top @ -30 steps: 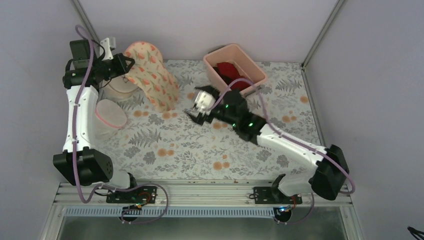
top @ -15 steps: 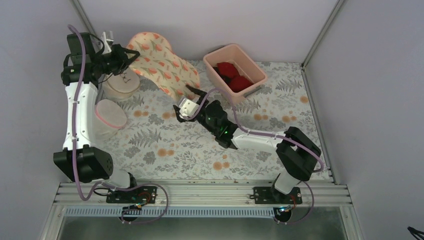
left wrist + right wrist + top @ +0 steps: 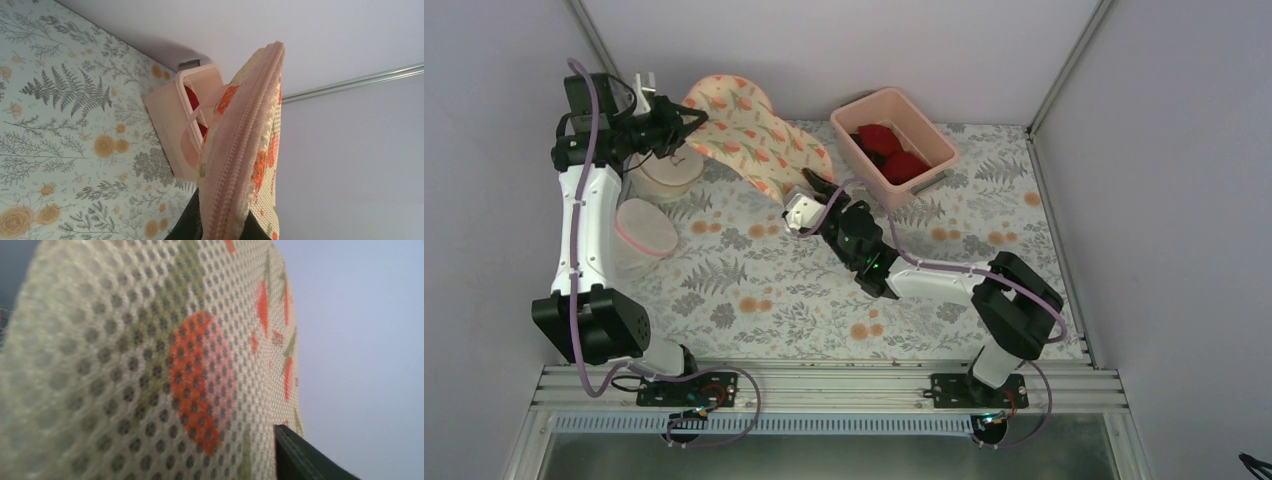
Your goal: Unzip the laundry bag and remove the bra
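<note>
The laundry bag (image 3: 754, 135), cream with orange-red flowers and pink zip trim, is held up in the air at the back left. My left gripper (image 3: 676, 122) is shut on its left end. In the left wrist view the closed zip edge (image 3: 240, 150) runs up from between my fingers (image 3: 222, 222). My right gripper (image 3: 812, 190) is at the bag's lower right end. In the right wrist view the bag's mesh (image 3: 175, 365) fills the frame. One finger (image 3: 305, 455) shows well off centre and the other is hidden. The bra is in the pink bin.
A pink tub (image 3: 868, 105) with red garments (image 3: 889, 150) stands at the back right of the bag; it also shows in the left wrist view (image 3: 170, 115). A round beige bag (image 3: 664, 172) and a white mesh dome bag (image 3: 644, 235) lie under my left arm. Walls stand close at the left and back.
My right arm has swung left and up to the bag's lower end. The bag has gone from hanging down to spread out toward the right. My left gripper kept its hold.
</note>
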Tool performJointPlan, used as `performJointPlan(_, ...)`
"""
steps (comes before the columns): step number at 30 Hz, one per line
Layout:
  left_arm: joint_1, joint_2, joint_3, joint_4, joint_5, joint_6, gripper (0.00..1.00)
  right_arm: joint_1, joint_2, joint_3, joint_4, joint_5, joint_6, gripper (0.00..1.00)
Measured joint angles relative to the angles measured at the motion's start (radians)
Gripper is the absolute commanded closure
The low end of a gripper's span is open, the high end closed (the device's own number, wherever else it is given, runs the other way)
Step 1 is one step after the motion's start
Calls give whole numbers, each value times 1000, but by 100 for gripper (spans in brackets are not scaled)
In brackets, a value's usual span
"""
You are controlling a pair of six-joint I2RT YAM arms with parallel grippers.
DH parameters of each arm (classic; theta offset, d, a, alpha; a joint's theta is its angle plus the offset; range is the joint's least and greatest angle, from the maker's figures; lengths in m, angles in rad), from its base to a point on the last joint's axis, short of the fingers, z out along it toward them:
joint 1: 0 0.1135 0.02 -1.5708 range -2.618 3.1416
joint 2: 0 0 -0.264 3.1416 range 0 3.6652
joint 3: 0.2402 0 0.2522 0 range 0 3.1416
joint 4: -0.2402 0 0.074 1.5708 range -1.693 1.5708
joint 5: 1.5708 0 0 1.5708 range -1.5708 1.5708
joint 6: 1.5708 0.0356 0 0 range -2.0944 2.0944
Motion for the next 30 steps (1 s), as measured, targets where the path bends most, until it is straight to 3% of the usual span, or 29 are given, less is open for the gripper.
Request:
performJointPlan(2, 0, 0, -3, 0, 0, 0, 96, -5, -17, -10, -8, 3, -2, 72)
performJointPlan(3, 0, 0, -3, 0, 0, 1, 84, -5, -26, -11, -14, 2, -3, 81)
performJointPlan(5, 1, 0, -3, 2, 4, 1, 32, -6, -49, -12, -39, -10, -3, 93)
performJointPlan(6, 2, -1, -6, 6, 8, 9, 11, -10, -69, -11, -74, -34, 10, 96)
performJointPlan(7, 5, -3, -7, 9, 6, 14, 1, -11, -85, -11, -105, -50, 15, 96)
performJointPlan(12, 66, -10, 18, -4, -119, 142, 0, -105, -173, 59, -418, -302, 151, 96)
performJointPlan(18, 116, -23, 120, 19, -221, 475, 0, -178, -219, 98, -698, -555, 244, 96)
performJointPlan(21, 29, -40, 177, -34, -185, 748, 3, -179, -219, 98, -819, -661, 258, 96)
performJointPlan(24, -136, -74, 183, -170, -121, 1071, 1, -179, -219, 98, -900, -740, 256, 96)
performJointPlan(27, -254, -152, 81, -355, -40, 1408, 0, -180, -222, 94, -939, -809, 251, 96)
performJointPlan(30, -275, -214, 2, -492, -44, 1650, 0, -180, -235, 87, -959, -862, 243, 96)
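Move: My left hand still pinches the laundry bag, whose middle lies about 12 cm to its right, 2 cm back and 4 cm lower. The round dog-print case stands some 7 cm left of this hand, 4 cm ahead and 30 cm below. From my right hand, already closing at the bag's near right end, the bag's middle is about 5 cm ahead, 12 cm left and 5 cm higher; the pink bin is roughly 14 cm ahead, 17 cm right and 22 cm below. I finish closing my right fingers on the bag's near right end, then my left hand opens wide and lets go, swinging left and up clear of it before sweeping back about 14 cm and right and down, nearer my right hand, rolling about a quarter turn on its finger line. Meanwhile I draw my right hand back some 10 cm and down, tipping its fingers down and turning it counter-clockwise. ##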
